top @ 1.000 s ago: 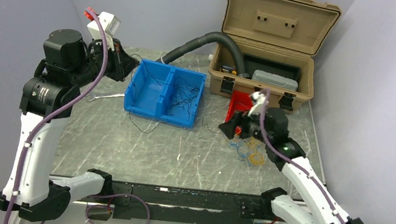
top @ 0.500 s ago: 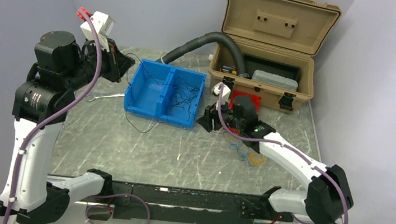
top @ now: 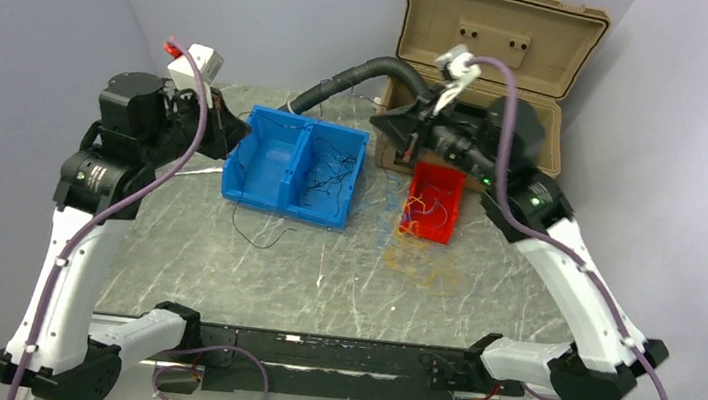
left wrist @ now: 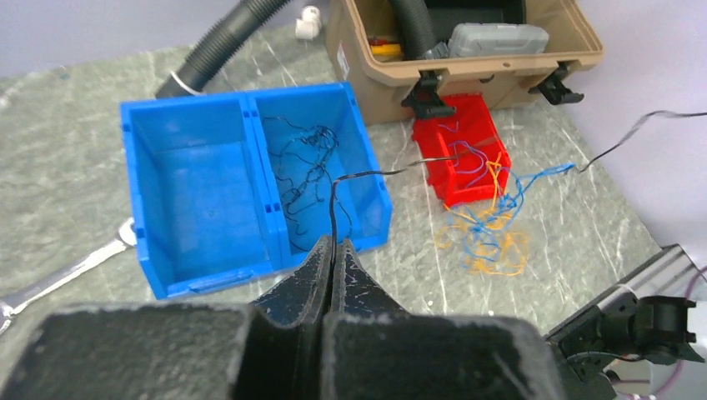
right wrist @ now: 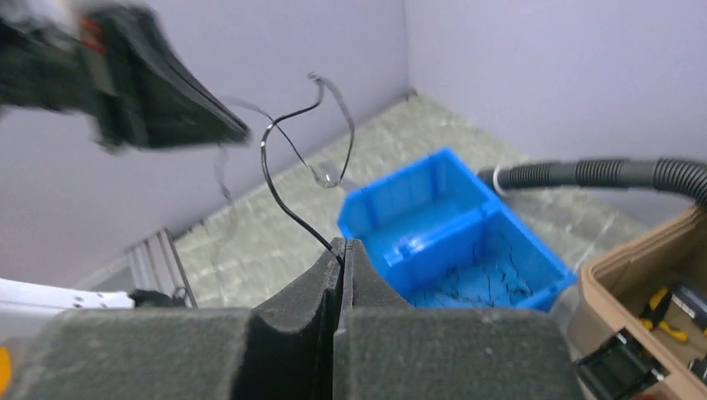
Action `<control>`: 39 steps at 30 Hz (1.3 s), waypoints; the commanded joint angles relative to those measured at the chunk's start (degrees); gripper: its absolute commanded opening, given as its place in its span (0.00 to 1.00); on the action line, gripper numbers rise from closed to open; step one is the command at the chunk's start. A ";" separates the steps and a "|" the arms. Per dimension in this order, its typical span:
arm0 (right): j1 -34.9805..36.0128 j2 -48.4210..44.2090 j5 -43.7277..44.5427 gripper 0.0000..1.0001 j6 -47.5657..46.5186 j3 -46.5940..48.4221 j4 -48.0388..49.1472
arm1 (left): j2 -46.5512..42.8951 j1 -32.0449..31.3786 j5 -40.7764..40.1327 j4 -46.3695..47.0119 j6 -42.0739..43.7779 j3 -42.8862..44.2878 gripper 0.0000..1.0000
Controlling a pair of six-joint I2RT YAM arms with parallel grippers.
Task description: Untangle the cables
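My left gripper [left wrist: 334, 242] is shut on a thin black cable [left wrist: 354, 176] that rises from the jaws and bends right toward the red bin [left wrist: 440, 171]. My right gripper [right wrist: 341, 242] is shut on a black cable [right wrist: 275, 185] that loops up in the air. From above, the left gripper [top: 233, 133] hangs at the blue bin's left end. The right gripper [top: 379, 119] is raised above the bin's right end. More black cables [left wrist: 307, 167] lie tangled in the blue bin's right compartment. Blue and yellow-orange cables [left wrist: 485, 236] spill from the red bin onto the table.
The blue two-compartment bin [top: 255, 165] stands mid-table and the red bin [top: 441, 231] to its right. An open tan toolbox [top: 495, 35] and a thick grey hose [top: 344, 78] are at the back. A wrench [top: 190, 172] lies left of the blue bin.
My right arm has risen from the table beside the red bin and swung up and back, with the black cable in it. My left gripper has shifted right and lower toward the blue bin.
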 commanded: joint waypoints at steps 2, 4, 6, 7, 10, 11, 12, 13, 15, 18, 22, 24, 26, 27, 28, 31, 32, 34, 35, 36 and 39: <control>0.21 -1.67 3.54 0.00 5.74 -1.14 -7.85 | -0.59 0.12 6.85 8.08 -2.73 -4.77 0.00; 0.15 -1.78 0.27 0.00 6.34 -1.82 -7.43 | -1.15 0.12 10.54 10.54 -3.22 -7.14 0.00; 0.14 -2.67 -2.00 0.00 8.90 -4.52 -3.90 | -2.31 0.04 14.45 14.76 -4.85 -10.85 0.00; 0.16 -2.88 -3.01 0.00 9.80 -5.65 -2.77 | -3.10 0.03 16.68 17.75 -6.22 -13.26 0.00; 0.16 -1.17 -3.49 0.00 11.25 -7.39 -3.22 | -5.40 -0.89 21.65 26.46 -10.37 -19.83 0.00; 0.17 -0.65 -4.00 0.00 11.58 -8.19 -3.24 | -5.85 -1.53 22.86 28.95 -11.20 -21.62 0.00; 0.17 -0.40 -4.61 0.00 12.40 -9.31 -2.69 | -6.23 -2.46 23.46 30.87 -11.79 -23.28 0.00; 0.14 -0.35 -5.22 0.00 13.37 -10.67 -1.67 | -6.52 -3.35 23.77 32.57 -12.23 -24.62 0.00; 0.16 -0.37 -6.68 0.00 15.18 -13.37 0.86 | -6.78 -5.73 23.96 35.03 -12.52 -26.68 0.00; 0.30 -0.05 -8.93 0.00 16.60 -16.09 3.86 | -6.08 -10.45 22.38 35.50 -10.98 -27.91 0.00; 0.95 0.28 -13.05 0.00 16.29 -17.86 7.50 | -3.64 -14.05 18.35 32.78 -8.66 -27.03 0.01; 1.84 0.52 -14.53 0.00 14.88 -17.99 7.72 | -2.70 -14.08 16.84 33.33 -10.74 -27.34 0.02; 2.99 0.62 -14.65 0.00 12.66 -18.15 7.29 | -1.93 -14.08 16.22 34.93 -13.97 -27.63 0.04; 3.50 0.51 -14.53 0.00 12.18 -18.46 7.33 | -1.61 -14.08 16.03 35.46 -15.30 -27.67 0.04; 3.85 0.50 -14.50 0.00 12.00 -18.74 7.48 | -1.34 -14.12 15.84 36.20 -16.93 -27.90 0.06; 4.27 0.55 -14.84 0.00 11.97 -19.23 7.72 | -1.23 -14.11 15.60 39.84 -21.21 -29.37 0.20; 4.32 0.61 -14.93 0.00 11.90 -19.25 7.73 | -1.37 -14.12 16.18 41.86 -22.71 -30.58 0.26; 4.48 0.71 -14.90 0.00 11.83 -19.32 7.74 | -1.59 -14.10 18.14 47.89 -25.94 -32.81 0.35; 4.47 0.76 -14.63 0.00 11.85 -19.15 7.54 | -1.60 -14.12 19.04 50.34 -27.52 -33.69 0.37; 4.45 0.76 -14.11 0.00 11.88 -19.10 7.44 | -1.65 -14.12 19.50 51.68 -28.68 -34.23 0.40; 4.44 0.37 -13.55 0.00 12.02 -19.39 7.79 | -1.52 -14.09 20.54 53.40 -30.63 -35.00 0.45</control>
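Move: Each hand already holds the black cable. The part at the right gripper lies about 20 cm right of the left hand, 1 cm ahead and 2 cm higher, so the left gripper's part is that far left of the right hand. From the left hand, the blue bin is 17 cm ahead, 6 cm right; the yellow-blue tangle 2 cm ahead, 33 cm right; the red tray 12 cm ahead, 35 cm right. All three lie roughly 40 cm below. The left gripper opens to just under half, loosening its pinch on the black cable beside the right fingertips, after swinging some 14 cm right and 8 cm down, turning clockwise and rolling its left side down. The right hand keeps its closed grip, rises briefly, then sinks to about 13 cm below its start while easing back and left towards the left gripper, fingers tipping down some 25 degrees. ##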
